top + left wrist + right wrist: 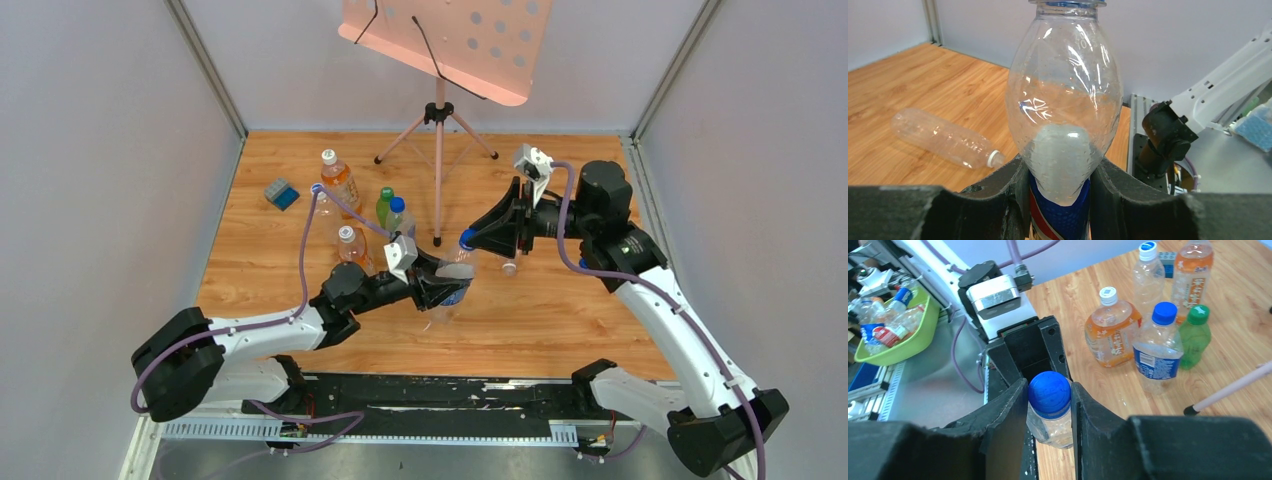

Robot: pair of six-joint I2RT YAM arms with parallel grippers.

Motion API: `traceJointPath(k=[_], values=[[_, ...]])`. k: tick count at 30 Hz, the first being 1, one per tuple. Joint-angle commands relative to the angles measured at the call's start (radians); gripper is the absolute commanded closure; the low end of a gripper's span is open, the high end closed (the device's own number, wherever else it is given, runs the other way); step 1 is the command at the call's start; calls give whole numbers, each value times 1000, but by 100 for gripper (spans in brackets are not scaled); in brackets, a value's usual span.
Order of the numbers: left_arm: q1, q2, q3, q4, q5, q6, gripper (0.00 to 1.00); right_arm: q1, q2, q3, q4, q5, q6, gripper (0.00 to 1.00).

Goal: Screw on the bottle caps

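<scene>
My left gripper (1060, 172) is shut on a clear bottle (1064, 95) with a blue and red label, holding it by its middle above the wooden table. In the top view that gripper (447, 278) sits mid-table with the bottle tilted toward the right arm. A blue cap (1049, 394) sits on the bottle's neck. My right gripper (1048, 390) is shut on that cap, both fingers pressed against its sides. From above, the right gripper (474, 240) meets the cap (467, 238) at the bottle's top.
Several capped bottles stand at the left: an orange one (1110, 335), a blue-capped clear one (1158, 347) and a green one (1194, 335). A clear bottle (945, 139) lies on the wood. A blue-grey block (281, 193) and a tripod stand (437, 125) lie farther back. A green basin (908, 332) is off-table.
</scene>
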Motion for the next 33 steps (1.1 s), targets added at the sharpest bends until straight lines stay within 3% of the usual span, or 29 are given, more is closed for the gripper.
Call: traceJointPath(k=[1, 5, 10, 13, 16, 20, 25, 28, 33], values=[[0, -36, 79, -6, -121, 60, 93, 35, -29, -37, 4, 112, 50, 98], [-53, -36, 114, -69, -280, 166, 93, 103, -41, -55, -28, 367, 159, 100], [-192, 39, 173, -117, -660, 451, 92, 254, -27, -42, -170, 843, 453, 100], [-261, 118, 206, -84, -842, 552, 92, 305, -20, -60, -175, 909, 541, 100], [-276, 143, 202, -73, -865, 533, 93, 307, -28, -43, -174, 910, 535, 92], [-275, 94, 198, -215, -839, 460, 94, 306, -82, 14, -174, 903, 425, 55], [-226, -32, 187, -447, -634, 374, 94, 306, -113, 122, -284, 883, 230, 23], [-156, -104, 172, -546, -472, 328, 94, 306, -138, 163, -359, 809, 64, 16], [-39, -227, 135, -643, -90, 288, 93, 305, -176, 202, -480, 660, -291, 17]])
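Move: My right fingers are shut on the blue cap, and my left hand holds the bottle beneath it, the cap sitting some 10 cm above that hand, 4 cm ahead and 2 cm to its right. From the right hand, the standing blue-capped bottle is about 14 cm ahead, 13 cm left and 18 cm lower; the clear lying bottle is roughly 18 cm ahead, 13 cm right and 25 cm down. I screw by counter-turning: my right hand twists the cap some 40 degrees clockwise while my left turns the bottle about 35 degrees counter-clockwise, both swinging about 5 cm forward and 4 cm down. Then my right fingers open wide off the cap and draw back, up and slightly right. My left keeps its grip, going up and left and untwisting partway. ##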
